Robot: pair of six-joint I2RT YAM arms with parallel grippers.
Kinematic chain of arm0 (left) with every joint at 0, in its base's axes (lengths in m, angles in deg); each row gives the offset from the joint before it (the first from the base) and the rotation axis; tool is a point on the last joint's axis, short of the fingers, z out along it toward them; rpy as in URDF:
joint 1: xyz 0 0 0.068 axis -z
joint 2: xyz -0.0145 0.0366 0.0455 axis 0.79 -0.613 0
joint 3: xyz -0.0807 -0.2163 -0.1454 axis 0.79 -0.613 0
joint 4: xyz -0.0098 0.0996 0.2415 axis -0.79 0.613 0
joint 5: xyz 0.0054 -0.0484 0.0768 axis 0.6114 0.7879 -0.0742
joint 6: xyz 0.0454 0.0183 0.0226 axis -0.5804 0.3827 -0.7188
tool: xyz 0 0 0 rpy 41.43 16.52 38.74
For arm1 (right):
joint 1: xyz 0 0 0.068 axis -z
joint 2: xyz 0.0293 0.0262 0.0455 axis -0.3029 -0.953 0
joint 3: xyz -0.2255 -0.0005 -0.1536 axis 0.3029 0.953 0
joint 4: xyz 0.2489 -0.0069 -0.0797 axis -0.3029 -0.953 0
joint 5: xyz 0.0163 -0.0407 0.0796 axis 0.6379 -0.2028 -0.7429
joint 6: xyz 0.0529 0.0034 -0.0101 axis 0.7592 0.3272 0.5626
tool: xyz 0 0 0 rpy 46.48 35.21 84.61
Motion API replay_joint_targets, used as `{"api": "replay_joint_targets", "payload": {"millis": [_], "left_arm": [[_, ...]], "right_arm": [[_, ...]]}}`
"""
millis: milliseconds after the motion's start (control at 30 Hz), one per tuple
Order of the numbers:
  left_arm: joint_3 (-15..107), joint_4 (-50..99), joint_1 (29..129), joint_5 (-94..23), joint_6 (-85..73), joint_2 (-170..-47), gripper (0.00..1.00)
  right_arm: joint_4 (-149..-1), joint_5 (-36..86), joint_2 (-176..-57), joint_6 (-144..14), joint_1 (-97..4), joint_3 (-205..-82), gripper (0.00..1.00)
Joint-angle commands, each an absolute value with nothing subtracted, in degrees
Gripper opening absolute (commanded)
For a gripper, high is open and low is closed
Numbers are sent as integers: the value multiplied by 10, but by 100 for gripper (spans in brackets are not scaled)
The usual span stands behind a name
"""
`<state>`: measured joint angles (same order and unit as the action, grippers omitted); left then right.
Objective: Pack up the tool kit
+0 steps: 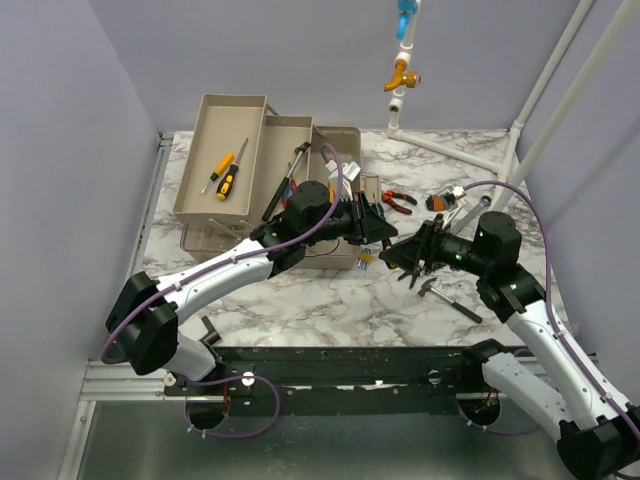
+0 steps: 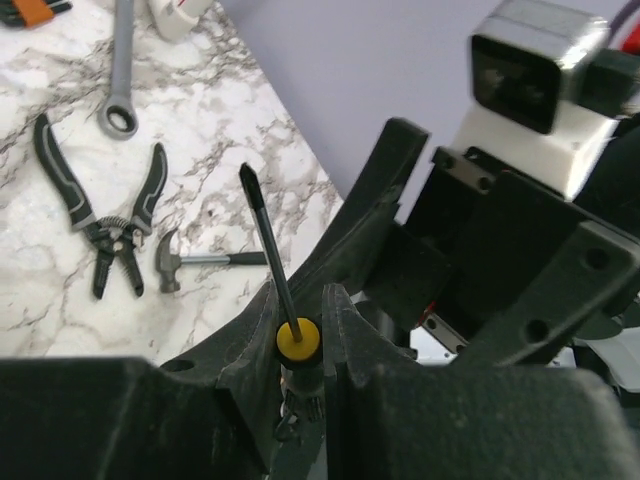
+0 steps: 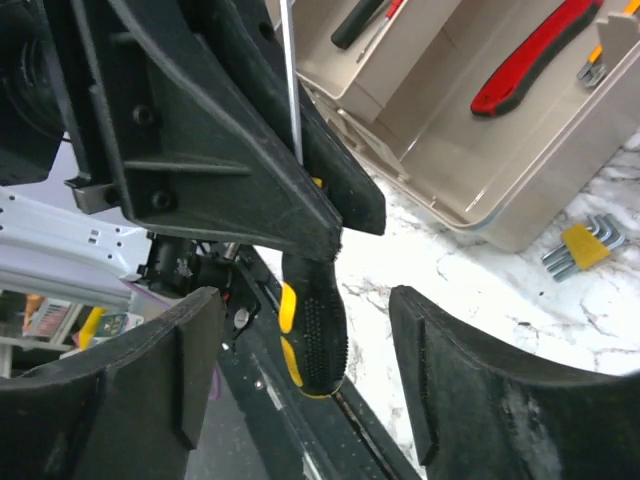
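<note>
A black-and-yellow screwdriver (image 2: 297, 340) stands between my two grippers above the table. My left gripper (image 2: 300, 325) is shut on it at the yellow collar, with the dark shaft (image 2: 266, 240) pointing up and away. In the right wrist view the handle (image 3: 315, 330) hangs below the left fingers. My right gripper (image 3: 300, 300) is open, with a gap between each pad and the handle. From above, the left gripper (image 1: 375, 232) and right gripper (image 1: 408, 252) meet just right of the open toolbox (image 1: 330, 140). Its left beige tray holds two screwdrivers (image 1: 228, 175).
On the marble lie wire-stripping pliers (image 2: 100, 215), a small hammer (image 2: 200, 260), a ring wrench (image 2: 121, 70), red-handled pliers (image 1: 398, 200) and a yellow hex-key set (image 3: 580, 245). A red-handled tool (image 3: 530, 55) lies inside the box. White pipes stand at the back right.
</note>
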<state>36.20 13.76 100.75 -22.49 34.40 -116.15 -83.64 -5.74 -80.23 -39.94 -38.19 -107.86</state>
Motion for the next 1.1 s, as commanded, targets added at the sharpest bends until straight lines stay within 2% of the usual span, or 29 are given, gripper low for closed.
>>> {"api": "replay_joint_targets", "payload": {"millis": [0, 200, 333, 533, 667, 767, 1067], "left_arm": [[391, 214, 1009, -260, 285, -1144, 0], [485, 453, 948, -330, 152, -1103, 0], [618, 652, 874, -396, 43, -1118, 0], [850, 837, 803, -637, -113, -1213, 0], [941, 888, 775, -784, -185, -1295, 0], [966, 892, 758, -836, -239, -1352, 0], [915, 823, 688, -860, -278, -1408, 0]], "right_arm": [[-820, -22, -781, -396, -385, -1067, 81], [-856, 39, -751, -414, -385, -1072, 84], [-888, 109, -741, -424, -384, -1084, 84], [-908, 158, -751, -431, -385, -1093, 84], [-914, 171, -768, -432, -385, -1095, 83], [-928, 204, -782, -428, -385, -1097, 83], [-950, 232, -824, -423, -385, -1087, 82]]}}
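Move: The left hand holds a black-and-yellow screwdriver; the outer upper tray it is bound for lies about 40 cm left, 32 cm ahead and 12 cm below. In it, one black-and-yellow screwdriver lies roughly 29 cm ahead and 37 cm left of the hand, a yellow one 28 ahead and 41 left. From the right hand, the shears are some 13 cm ahead, 12 cm right and 27 cm down; the hex keys 16 ahead, 3 left. Leftward and forward, some 36 and 23 cm, the left hand carries the gripped screwdriver in an arc, dipping slightly, rising about 12 cm, then sinking as much over the outer upper tray; it turns roughly 100 degrees until its fingers point forward and down. The right hand, already opening, spreads wider and backs off rightward, then forward and down towards the shears, about 5 cm each way. ##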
